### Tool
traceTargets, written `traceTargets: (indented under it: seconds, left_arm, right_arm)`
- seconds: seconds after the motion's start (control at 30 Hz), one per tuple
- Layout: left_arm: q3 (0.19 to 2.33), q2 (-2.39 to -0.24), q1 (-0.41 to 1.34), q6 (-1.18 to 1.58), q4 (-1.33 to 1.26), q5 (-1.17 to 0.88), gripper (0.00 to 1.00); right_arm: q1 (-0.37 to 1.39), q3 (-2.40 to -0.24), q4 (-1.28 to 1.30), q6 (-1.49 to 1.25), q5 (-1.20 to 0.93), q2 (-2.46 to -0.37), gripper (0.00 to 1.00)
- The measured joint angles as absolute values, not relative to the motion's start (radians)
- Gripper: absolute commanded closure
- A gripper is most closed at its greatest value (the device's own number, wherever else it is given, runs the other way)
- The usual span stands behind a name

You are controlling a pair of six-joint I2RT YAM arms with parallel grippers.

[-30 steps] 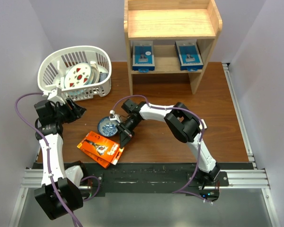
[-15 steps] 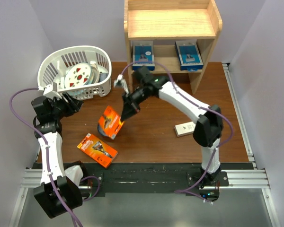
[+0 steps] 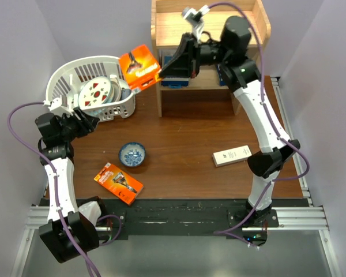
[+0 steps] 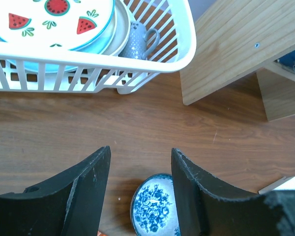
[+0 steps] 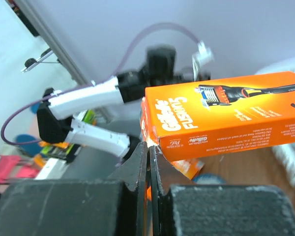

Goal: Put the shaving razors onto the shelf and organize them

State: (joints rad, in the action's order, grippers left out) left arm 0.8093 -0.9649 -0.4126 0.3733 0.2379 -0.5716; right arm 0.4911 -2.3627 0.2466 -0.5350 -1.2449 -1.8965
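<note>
My right gripper (image 3: 161,71) is shut on the edge of an orange razor pack (image 3: 139,66) and holds it high in the air, just left of the pine shelf (image 3: 210,29). In the right wrist view the shut gripper (image 5: 149,147) pinches the pack's corner (image 5: 226,115). A second orange pack (image 3: 118,183) lies on the table at the front left. A blue pack (image 3: 173,82) on the shelf's lower tier is mostly hidden behind my right arm. My left gripper (image 3: 83,122) is open and empty by the basket, with its jaws (image 4: 140,150) spread above the table.
A white slotted basket (image 3: 92,86) with plates and a mug stands at the back left. A blue floral bowl (image 3: 132,154) sits mid-table and shows in the left wrist view (image 4: 157,206). A white box (image 3: 232,156) lies to the right.
My right arm lifted one orange pack from the front-left table, up and back to beside the shelf's top. The left arm shifted slightly.
</note>
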Motion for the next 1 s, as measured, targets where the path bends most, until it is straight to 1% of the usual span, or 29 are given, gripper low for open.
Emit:
traceTargets:
  seconds: [0.1, 0.27, 0.37, 0.57, 0.77, 1.0]
  left_arm:
    - [0.810, -0.967, -0.413, 0.355, 0.259, -0.570, 0.43]
    - [0.810, -0.971, -0.413, 0.340, 0.275, -0.570, 0.43]
    - [0.817, -0.981, -0.413, 0.329, 0.280, -0.572, 0.43]
    - [0.834, -0.987, -0.413, 0.321, 0.277, -0.602, 0.43]
    - [0.823, -0.978, -0.414, 0.319, 0.276, -0.619, 0.43]
    - [0.800, -0.965, -0.420, 0.313, 0.278, -0.622, 0.43]
  right_arm:
    - [0.474, -2.490, 0.152, -0.566, -1.242, -1.890, 1.00]
    - [0.394, -2.581, 0.039, -0.577, -1.194, -1.869, 1.00]
    - [0.316, -2.605, 0.004, -0.585, -1.160, -1.884, 1.00]
    - [0.222, -2.609, -0.023, -0.603, -1.115, -1.976, 1.00]
    - [0.226, -2.589, -0.004, -0.603, -1.109, -2.068, 1.00]
    - [0.228, -2.555, 0.004, -0.603, -1.108, -2.085, 1.00]
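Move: The right hand holds the orange razor box, bound for the empty left end of the shelf's top board, about 17 cm ahead, 3 cm to the hand's right and some 4 cm lower. The left blue razor box, on the board below, lies 14 cm ahead, 4 cm right and 27 cm down; the basket stands roughly 14 cm ahead, 26 cm left and 40 cm down. From the left hand that spot is about 17 cm ahead, 26 cm right and 24 cm up. Keeping its pinch on one end of the orange razor box, the right hand first rises about 11 cm while swinging right, clear of the shelf's edge. It then carries the box some 16 cm forward in over the left end of the top board, sinking about 9 cm on the way and easing off, the wrist turning about 20 degrees clockwise. ##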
